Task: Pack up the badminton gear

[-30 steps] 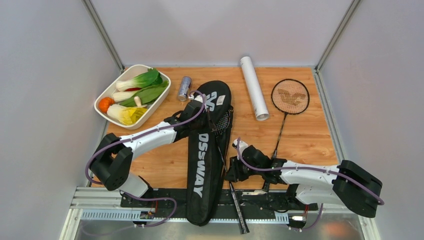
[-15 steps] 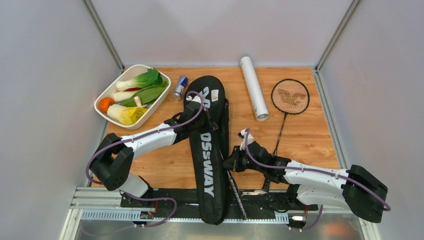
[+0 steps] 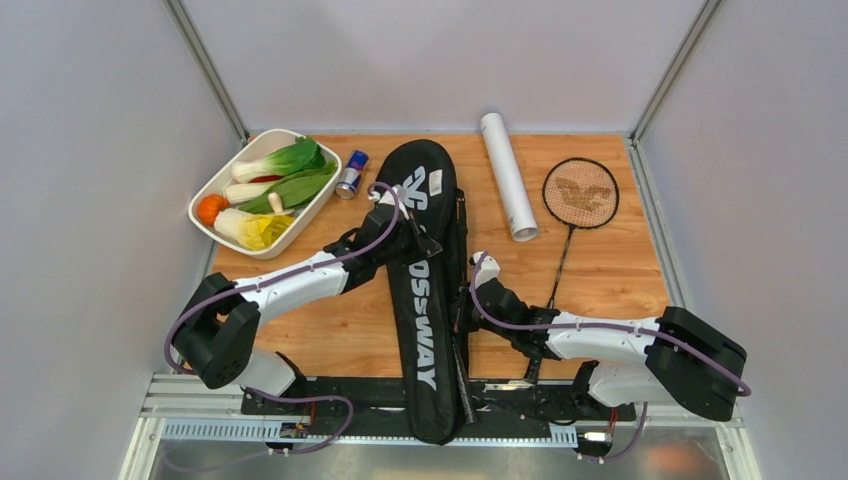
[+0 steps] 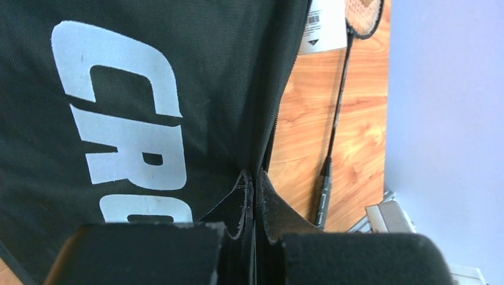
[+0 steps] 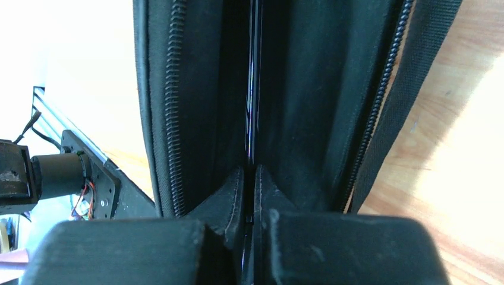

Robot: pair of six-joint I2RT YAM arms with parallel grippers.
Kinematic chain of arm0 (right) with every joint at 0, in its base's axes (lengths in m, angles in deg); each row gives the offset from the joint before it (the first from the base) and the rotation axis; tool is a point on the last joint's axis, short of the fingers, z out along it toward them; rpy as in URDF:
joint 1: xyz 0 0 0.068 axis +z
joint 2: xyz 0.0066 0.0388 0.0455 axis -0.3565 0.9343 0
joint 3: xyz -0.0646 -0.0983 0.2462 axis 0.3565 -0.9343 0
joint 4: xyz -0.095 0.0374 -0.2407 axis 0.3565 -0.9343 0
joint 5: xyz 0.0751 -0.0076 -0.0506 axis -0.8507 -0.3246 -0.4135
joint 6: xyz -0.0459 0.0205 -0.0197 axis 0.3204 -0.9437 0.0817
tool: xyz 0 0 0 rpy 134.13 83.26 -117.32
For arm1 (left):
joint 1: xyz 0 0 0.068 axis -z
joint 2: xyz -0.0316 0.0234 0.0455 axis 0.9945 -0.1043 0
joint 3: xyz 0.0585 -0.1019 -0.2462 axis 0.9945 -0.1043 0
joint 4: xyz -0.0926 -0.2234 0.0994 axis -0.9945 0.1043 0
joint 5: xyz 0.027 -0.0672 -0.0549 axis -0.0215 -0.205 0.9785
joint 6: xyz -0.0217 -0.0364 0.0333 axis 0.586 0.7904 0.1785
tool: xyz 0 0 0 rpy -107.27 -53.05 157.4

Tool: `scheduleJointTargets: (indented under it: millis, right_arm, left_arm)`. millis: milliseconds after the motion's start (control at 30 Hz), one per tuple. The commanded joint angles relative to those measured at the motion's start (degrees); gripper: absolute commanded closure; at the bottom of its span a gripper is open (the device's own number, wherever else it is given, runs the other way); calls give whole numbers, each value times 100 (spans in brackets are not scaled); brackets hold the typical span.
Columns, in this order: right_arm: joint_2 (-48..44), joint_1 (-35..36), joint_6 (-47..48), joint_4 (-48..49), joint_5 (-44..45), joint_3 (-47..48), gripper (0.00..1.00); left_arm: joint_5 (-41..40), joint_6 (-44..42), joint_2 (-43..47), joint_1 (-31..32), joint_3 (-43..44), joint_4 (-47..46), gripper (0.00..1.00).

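The black racket bag (image 3: 425, 300) lies lengthwise down the middle of the table, its side zipper open. My left gripper (image 3: 418, 238) is shut on the bag's fabric edge (image 4: 254, 178) beside the white lettering. My right gripper (image 3: 466, 300) is shut on the thin dark shaft of a racket (image 5: 252, 89) that runs into the bag between the two zipper rows. That racket's head is hidden inside, and its handle (image 3: 463, 385) shows by the bag's near right side. A second racket (image 3: 580, 192) lies free at the back right. Left of it lies the white tube (image 3: 508, 175).
A white tray (image 3: 222, 178) of vegetables stands at the back left, with a blue-silver can (image 3: 350, 173) between it and the bag's top. Grey walls close in the table on three sides. The metal rail (image 3: 200, 400) with the arm bases runs along the near edge.
The bag has slid toward the back and pushed the can to the left. My right gripper closed on the racket shaft, and the racket head has gone out of sight inside the bag.
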Motion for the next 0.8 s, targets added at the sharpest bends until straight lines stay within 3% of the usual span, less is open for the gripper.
scheduleJointTargets:
  millis: [0,233,367,433,467,533,600,767]
  right_arm:
    - [88,-69,-35,1328,801,10,100]
    - [92,-103,-370,1239,1723,67,100]
    - [14,-163,-308,1264,1591,139,100]
    - [-17,-163,-275,1230,1552,124,100]
    - [-28,-165,-265,1263,1534,101,100]
    - [10,-165,-264,1354,1435,26,100]
    - [103,-158,-251,1465,1303,4,100]
    - [331,-159,-377,1686,1091,40,100]
  left_arm:
    - [470,440,298,87,-217,-527,100]
    - [323,665,472,109,-597,-695,100]
    - [275,480,510,113,-599,-549,100]
    - [173,150,520,113,-484,-303,85]
    - [121,-114,551,121,-363,9,69]
    - [-123,-551,641,143,-211,489,49]
    - [-367,-906,759,179,-114,971,43]
    - [-914,-1403,1116,705,-167,1792,42]
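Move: The left hand pinches the bag's raised right edge, with the bag's middle about 4 cm to its left, level fore and aft, and some 10 cm below. For the right hand, which grips the racket's shaft, the bag's middle lies roughly 11 cm ahead, 8 cm to its left and 3 cm lower; the loose racket is about 17 cm ahead and 25 cm to its right, the white tube some 44 cm ahead and 15 cm right. Keeping its pinch on the shaft, the right hand pushes the racket forward about 4.5 cm along the bag's open side, easing slightly right and turning roughly 10 degrees clockwise, with a brief pause midway. The left hand first holds the bag's edge nearly still, then opens to over half, lets go and draws back some 3.5 cm along that edge while shifting left and sinking. ##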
